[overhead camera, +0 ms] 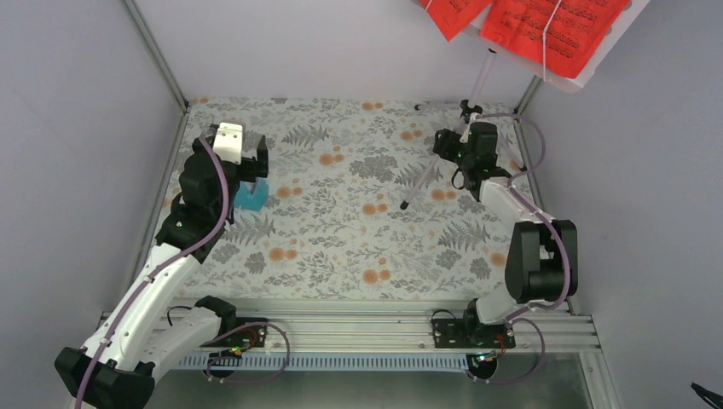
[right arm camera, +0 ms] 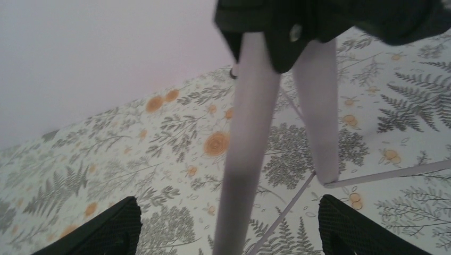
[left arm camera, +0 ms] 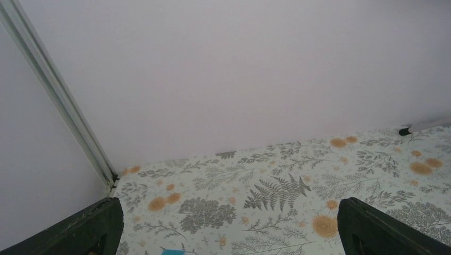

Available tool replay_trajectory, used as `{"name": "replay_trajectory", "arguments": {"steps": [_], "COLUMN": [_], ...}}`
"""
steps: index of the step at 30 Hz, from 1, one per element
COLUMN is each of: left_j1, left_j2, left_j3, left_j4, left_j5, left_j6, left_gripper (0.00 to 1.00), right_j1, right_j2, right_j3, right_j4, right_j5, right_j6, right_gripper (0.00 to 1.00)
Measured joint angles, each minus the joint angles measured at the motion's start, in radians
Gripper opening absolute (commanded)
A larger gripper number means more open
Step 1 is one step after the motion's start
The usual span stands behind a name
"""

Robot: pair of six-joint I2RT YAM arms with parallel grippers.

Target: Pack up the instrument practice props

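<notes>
The pale lilac music stand (overhead camera: 480, 82) stands at the back right on its tripod legs. Its desk holds red sheet-music pages (overhead camera: 546, 21) at the frame's top edge. My right gripper (overhead camera: 449, 146) is low beside the black leg hub (right arm camera: 298, 24). It is open, and one lilac leg (right arm camera: 247, 159) runs between the fingers (right arm camera: 114, 223) without touching them. At the left, the light-blue metronome (overhead camera: 251, 195) sits on the cloth. My left gripper (overhead camera: 252, 173) hovers right over it, open and holding nothing. The left wrist view shows only a blue sliver of the metronome (left arm camera: 173, 251).
A floral cloth (overhead camera: 341, 230) covers the table. White enclosure walls stand close on the left, back and right, with a metal corner post (left arm camera: 58, 101) at the back left. A second stand leg (overhead camera: 418, 183) reaches toward mid-table. A third leg's black tip (left arm camera: 407, 130) lies near the back wall.
</notes>
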Motion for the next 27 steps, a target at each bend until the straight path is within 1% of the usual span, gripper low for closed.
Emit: {"name": "replay_trajectory", "arguments": {"steps": [3,4,6,8,12,15,16,17,21,27], "left_j1": [0.000,0.000,0.000,0.000,0.000,0.000,0.000,0.000,0.000,0.000], "left_j2": [0.003,0.004,0.006,0.009,0.012,0.016,0.018,0.020,0.025,0.026], "left_j3": [-0.001,-0.001,-0.001,-0.001,-0.001,-0.001,-0.001,-0.001,-0.001,-0.003], "left_j4": [-0.001,-0.001,-0.001,-0.002,-0.002,-0.002,-0.002,-0.002,-0.002,-0.002], "left_j5": [0.001,0.001,0.002,0.003,0.003,0.003,0.003,0.003,0.008,0.011], "left_j6": [0.000,0.000,0.000,0.000,0.000,0.000,0.000,0.000,0.000,-0.001], "left_gripper": [1.00,1.00,1.00,1.00,1.00,1.00,1.00,1.00,1.00,1.00], "right_j1": [0.000,0.000,0.000,0.000,0.002,0.015,0.016,0.015,0.017,0.031], "right_j2": [0.041,0.063,0.095,0.116,0.137,0.137,0.137,0.137,0.127,0.090], "right_j3": [0.031,0.045,0.063,0.068,0.093,0.101,0.101,0.101,0.100,0.073], "right_j4": [-0.012,-0.019,-0.024,-0.027,-0.026,-0.025,-0.028,-0.031,-0.042,-0.073], "right_j5": [0.035,0.043,0.048,0.045,0.038,0.029,0.027,0.011,-0.029,-0.049], "right_j6": [0.002,0.001,0.002,-0.002,-0.010,-0.022,0.019,0.051,0.053,0.046], "right_gripper": [0.72,0.67,0.54,0.47,0.20,0.07,0.04,0.04,0.04,0.04]}}
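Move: The front leg of the music stand stands between my open right fingers' reach, its grasping spot about 3 cm ahead, straight in line sideways and 2 cm lower. The stand's black hub is some 7 cm ahead, 3 cm right and 5 cm above my right hand; the front foot is about 10 cm back, 9 cm left and 18 cm below. From my left hand that spot on the leg lies roughly 17 cm ahead, 47 cm right and 18 cm below. I ease my right hand forward and down about 3 cm each, just under the hub, until the front leg is between the fingers, then close them from nearly wide open and pinch it. Keeping that grip, I draw the leg back and to the left by about 2 cm each way, the wrist tilting only a few degrees. ##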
